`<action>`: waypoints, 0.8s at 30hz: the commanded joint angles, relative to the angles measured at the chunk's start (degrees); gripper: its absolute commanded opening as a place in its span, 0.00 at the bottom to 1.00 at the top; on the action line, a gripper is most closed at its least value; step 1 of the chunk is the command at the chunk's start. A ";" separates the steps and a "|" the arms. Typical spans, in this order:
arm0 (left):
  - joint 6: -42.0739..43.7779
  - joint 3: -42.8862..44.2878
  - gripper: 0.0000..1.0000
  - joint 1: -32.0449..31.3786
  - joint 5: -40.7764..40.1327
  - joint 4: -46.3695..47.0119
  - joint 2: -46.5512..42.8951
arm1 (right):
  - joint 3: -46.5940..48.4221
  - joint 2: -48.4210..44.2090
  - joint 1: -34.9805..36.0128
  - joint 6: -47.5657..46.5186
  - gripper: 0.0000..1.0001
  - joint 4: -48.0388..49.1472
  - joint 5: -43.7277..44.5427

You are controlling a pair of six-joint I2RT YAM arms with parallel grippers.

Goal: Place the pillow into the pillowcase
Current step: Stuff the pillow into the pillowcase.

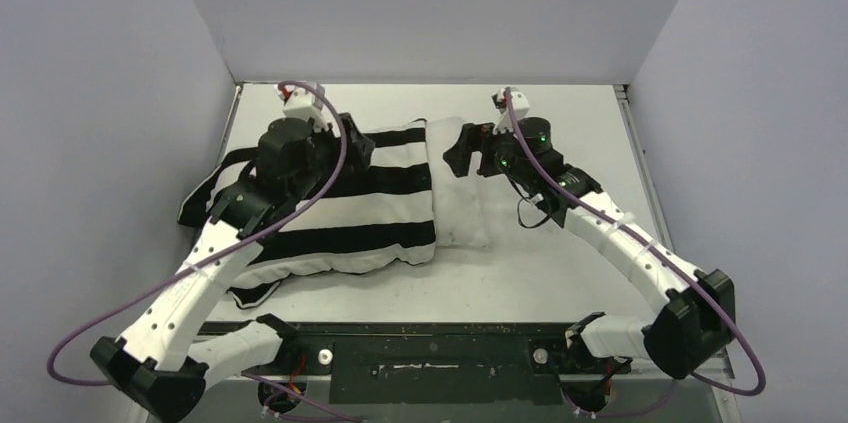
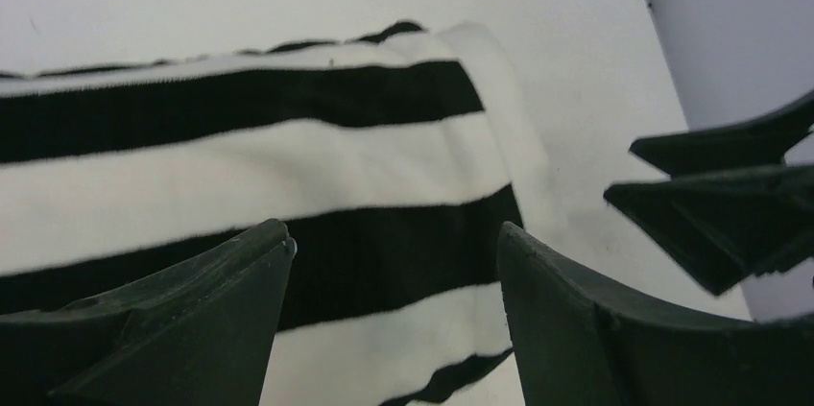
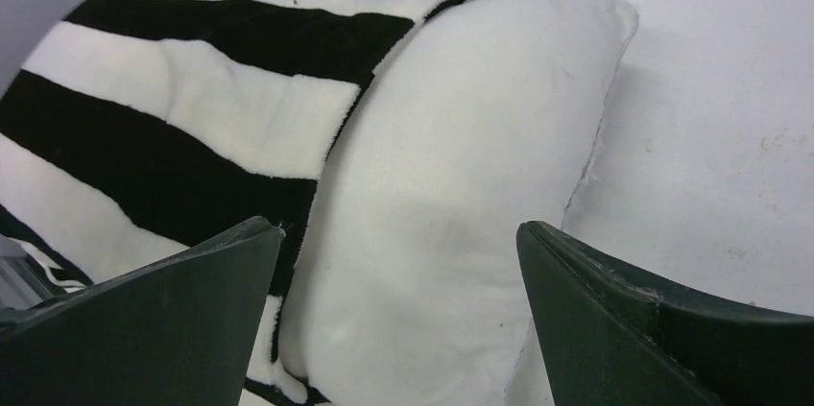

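The black-and-white striped pillowcase (image 1: 340, 213) lies on the table's left half with the off-white pillow (image 1: 460, 198) mostly inside it. Only the pillow's right end sticks out of the case's mouth. My left gripper (image 1: 358, 151) hovers open over the case's far part, and in the left wrist view its jaws (image 2: 394, 230) stand wide above the stripes (image 2: 288, 166) with nothing between them. My right gripper (image 1: 458, 158) is open over the pillow's exposed far end. In the right wrist view its jaws (image 3: 396, 226) straddle the pillow (image 3: 461, 166) beside the case's edge (image 3: 192, 108).
Grey walls enclose the white table (image 1: 560, 273) on the left, back and right. The right gripper's dark fingers (image 2: 730, 204) show at the right edge of the left wrist view, close to the left gripper. A dark rail (image 1: 430, 348) runs along the near edge.
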 commanded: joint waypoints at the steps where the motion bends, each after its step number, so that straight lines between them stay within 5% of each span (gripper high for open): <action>1: -7.50 -8.71 0.80 -0.16 -0.48 -7.83 -7.79 | 5.03 7.04 -0.51 -4.53 1.00 -4.06 -2.58; 3: -9.16 -11.76 0.96 -0.33 -1.88 -10.49 -11.18 | 5.82 10.59 -1.55 -4.74 1.00 -3.59 -4.14; 10: -18.78 -27.30 0.97 -0.56 0.84 -5.65 -16.51 | 5.97 22.43 -6.93 -1.57 0.87 3.68 -16.29; 11: -18.76 -29.88 0.97 -0.84 1.70 -2.23 -16.04 | 4.77 22.80 -7.07 -1.07 0.79 5.38 -17.33; 14: -17.42 -33.78 0.97 -1.63 -0.84 6.81 -11.02 | -0.98 20.55 -8.38 1.75 0.15 11.51 -17.16; 16: -14.21 -34.25 0.97 -1.74 -3.27 15.32 -6.55 | -4.69 17.74 -10.21 3.92 0.01 13.02 -16.63; 20: -7.46 -29.85 0.97 -1.34 -5.01 31.91 5.30 | -12.08 10.22 -13.15 7.76 0.00 13.71 -14.54; 24: -2.21 -15.66 0.97 -0.95 -4.27 33.66 18.84 | -18.88 3.79 -13.58 10.57 0.00 15.18 -14.37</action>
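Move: The pillow's bare end lies about 15 cm below the right hand, with its middle some 2 cm ahead and 4 cm to the left; the pillowcase's mouth edge is about 10 cm left and 1 cm ahead. The left hand hangs high over the pillowcase, whose middle is some 23 cm below it, 6 cm back and 13 cm to its left. From there the mouth edge is 10 cm to the right and level, the pillow's end 16 cm right and level. Reaching some 12 cm down and 4 cm forward, the right hand tips down, closes its open fingers on the pillow's bare end, then draws about 5 cm to the right and slightly back, keeping the pinch. The left hand opens wider and drops about 20 cm, tipping down; it swings back 8 cm on the way, then sweeps as far forward low into the pillowcase, fingertips digging into the cloth. ##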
